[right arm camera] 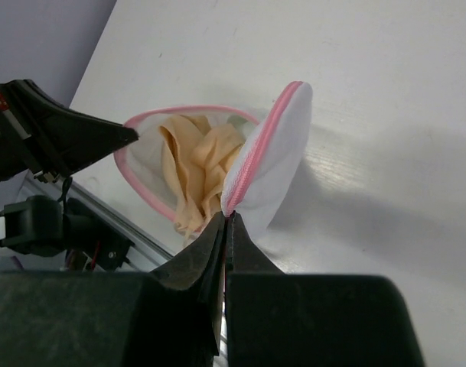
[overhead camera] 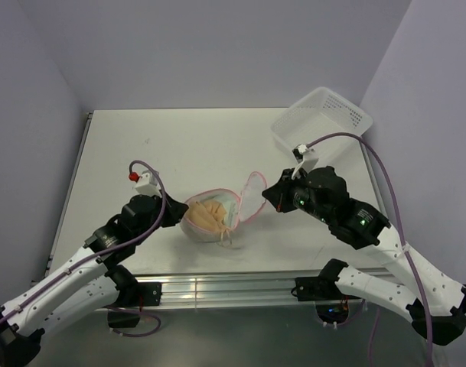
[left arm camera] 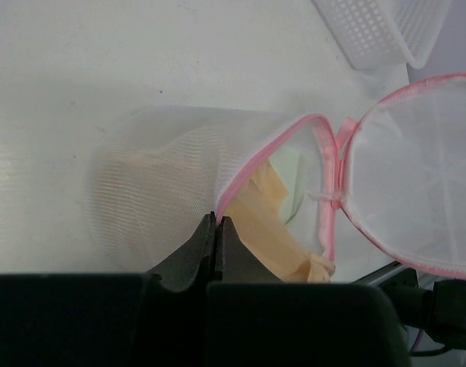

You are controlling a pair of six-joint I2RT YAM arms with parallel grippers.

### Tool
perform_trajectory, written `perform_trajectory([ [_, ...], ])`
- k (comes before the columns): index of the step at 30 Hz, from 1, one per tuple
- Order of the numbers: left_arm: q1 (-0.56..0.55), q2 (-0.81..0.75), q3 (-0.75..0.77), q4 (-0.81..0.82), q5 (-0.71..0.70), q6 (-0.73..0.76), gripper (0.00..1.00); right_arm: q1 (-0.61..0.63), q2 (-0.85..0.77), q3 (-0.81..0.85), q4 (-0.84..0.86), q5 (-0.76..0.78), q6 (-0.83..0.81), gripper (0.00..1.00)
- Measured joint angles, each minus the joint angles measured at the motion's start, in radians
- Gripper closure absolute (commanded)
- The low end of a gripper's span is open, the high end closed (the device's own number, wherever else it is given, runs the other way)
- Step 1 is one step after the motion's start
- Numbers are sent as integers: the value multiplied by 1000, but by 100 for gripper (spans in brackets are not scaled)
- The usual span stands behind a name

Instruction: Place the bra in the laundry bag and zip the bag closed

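Observation:
The laundry bag lies open near the table's front middle, a white mesh pouch with a pink zipper rim. Its round lid stands up on the right. The beige bra sits inside the pouch, with a strap end hanging over the front rim. My left gripper is shut on the pouch's pink rim at its left side. My right gripper is shut on the pink rim of the lid. The bra also shows in the right wrist view and the left wrist view.
A white perforated plastic basket stands at the back right of the table, also in the left wrist view. The table's front rail runs just below the bag. Grey walls close in the table on both sides.

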Motion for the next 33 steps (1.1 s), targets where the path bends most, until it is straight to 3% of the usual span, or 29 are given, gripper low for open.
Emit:
perform_trajectory([
  [10, 6, -87, 48, -53, -3, 5, 100, -9, -91, -13, 33, -69, -6, 100],
  [14, 37, 19, -6, 1, 6, 4, 100, -122, 16, -93, 123, -167, -5, 100],
  [17, 43, 53, -29, -27, 31, 6, 100, -121, 80, -134, 95, -203, 0, 100],
  [24, 44, -15, 7, -38, 16, 17, 100, -64, -108, -65, 133, -275, 33, 100],
  [27, 44, -11, 7, -63, 3, 18, 88, -55, -114, -86, 195, -299, 50, 100],
  [31, 44, -53, 10, -130, -12, 24, 48, 12, -81, -133, 196, -259, 63, 100],
  [33, 44, -80, 23, -164, -10, 21, 42, 32, -65, -137, 192, -238, 62, 100],
])
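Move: The laundry bag, held open by its rim in the left fingers, has its middle about 8 cm to that hand's right, 2 cm ahead and some 8 cm below. In it the beige bra lies roughly 7 cm right, 1 cm ahead and 7 cm down. The right hand pinches the mesh lid's zip edge: the lid's middle is about 5 cm left, 2 cm ahead and 4 cm below, with the bag's middle some 17 cm left, 3 cm ahead and 17 cm below. The laundry bag is jigged up and down between both hands, the left hand rising about 3 cm, sinking below its start and coming back, the right dipping and lifting the lid edge more widely. The right hand keeps its pinch and ends about 4 cm back and 4 cm left, nearer the bag, turned slightly counter-clockwise; lastly the left fingers open about halfway, let go of the rim and ease left. ##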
